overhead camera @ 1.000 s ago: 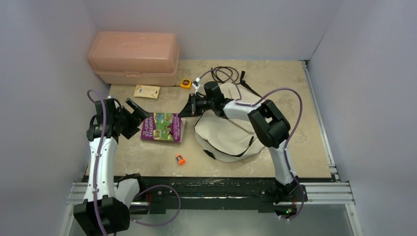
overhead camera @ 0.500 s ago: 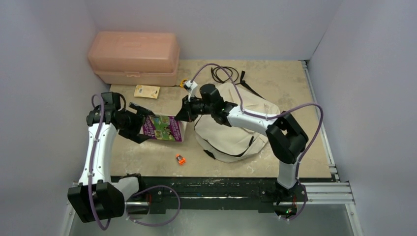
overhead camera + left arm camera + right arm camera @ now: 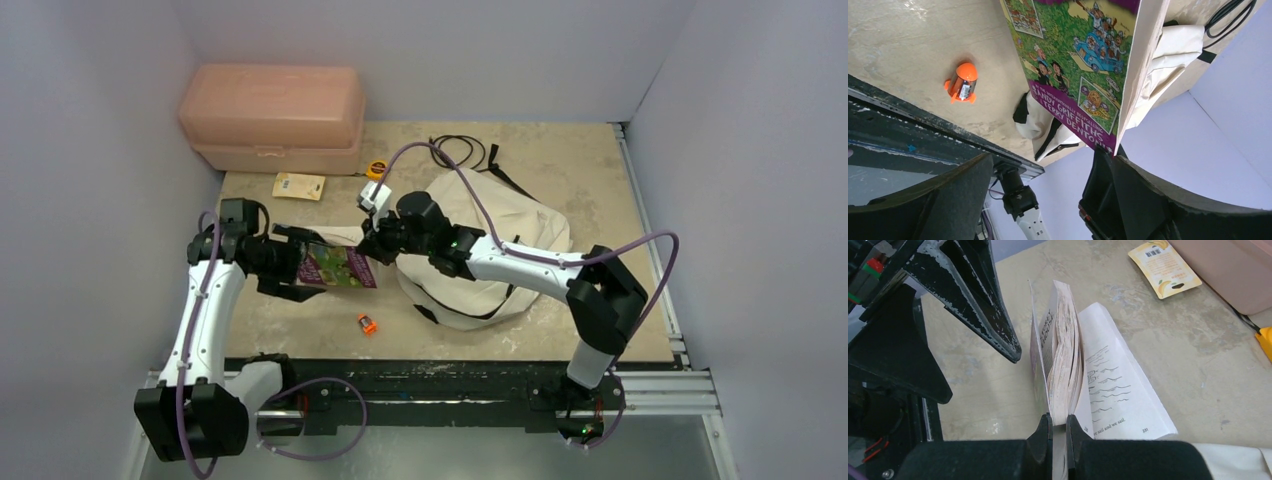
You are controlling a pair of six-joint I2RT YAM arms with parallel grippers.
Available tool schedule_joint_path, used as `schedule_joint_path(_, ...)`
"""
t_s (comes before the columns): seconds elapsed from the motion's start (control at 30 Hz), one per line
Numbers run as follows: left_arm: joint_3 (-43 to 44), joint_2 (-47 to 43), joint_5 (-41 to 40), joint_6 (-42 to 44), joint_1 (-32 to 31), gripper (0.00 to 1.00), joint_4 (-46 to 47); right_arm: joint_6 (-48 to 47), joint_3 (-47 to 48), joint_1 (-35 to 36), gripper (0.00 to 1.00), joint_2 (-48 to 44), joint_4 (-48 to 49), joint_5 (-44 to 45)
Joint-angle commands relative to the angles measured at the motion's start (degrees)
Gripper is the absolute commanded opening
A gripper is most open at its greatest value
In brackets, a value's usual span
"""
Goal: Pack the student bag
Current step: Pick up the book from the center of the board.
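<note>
The cream student bag (image 3: 500, 255) lies slumped at the centre right of the table. A purple and green picture book (image 3: 338, 266) stands tilted on edge just left of it. My right gripper (image 3: 372, 245) is shut on the book's page block (image 3: 1064, 365), and a thick section of its pages falls open beside it. My left gripper (image 3: 295, 262) is wide open at the book's other end. In the left wrist view the cover (image 3: 1073, 65) fills the space ahead, and its lower corner meets one finger (image 3: 1148, 195). The left fingers (image 3: 973, 295) stand apart from the pages.
A pink rigid box (image 3: 270, 115) stands at the back left. In front of it lie a yellow card (image 3: 299, 185) and a yellow tape measure (image 3: 375, 170). A small orange object (image 3: 367, 323) lies near the front edge. A black cable (image 3: 465, 150) coils behind the bag.
My right gripper rose, tipping the book further up onto its edge. My left gripper swung right and toward the front to the book's left end, staying open.
</note>
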Motion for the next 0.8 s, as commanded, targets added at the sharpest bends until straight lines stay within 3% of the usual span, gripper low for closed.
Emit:
schedule_joint_path(0.0,1.6,-0.2,-1.4,-3.9,-2.5,0.89,3.3,-6.0,1.3,2.5,0.0,-4.5,1.5,3.9)
schedule_joint_path(0.4,0.5,2.9,-3.2,-6.1,-3.0,0.59,7.9,-9.0,1.4,6.4,0.0,-5.3,0.0,7.0)
schedule_joint_path(0.77,-3.6,1.7,-3.9,-6.2,-3.1,0.05,7.4,-10.7,1.8,8.7,0.0,-5.0,-0.9,11.0)
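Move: The book hangs half open in the right fingers. Its middle lies about 3 cm ahead of the left hand, 3 cm to the right and some 4 cm lower. From that hand, the orange bottle on the table is roughly 7 cm back and 11 cm right, 15 cm below. From the right hand, the open left fingers are about 5 cm back, 9 cm left, at much the same height; the bag's middle is about 24 cm right, 1 cm farther out and 12 cm down. Bring the left gripper forward about 2.5 cm onto the upper edge of the book, sinking a centimetre, and close its wide-open fingers to pinch the pages and cover there. Meanwhile keep the right grip shut and carry the book back some 4 cm towards the left fingers, tipping the right fingers up about 10 degrees. ##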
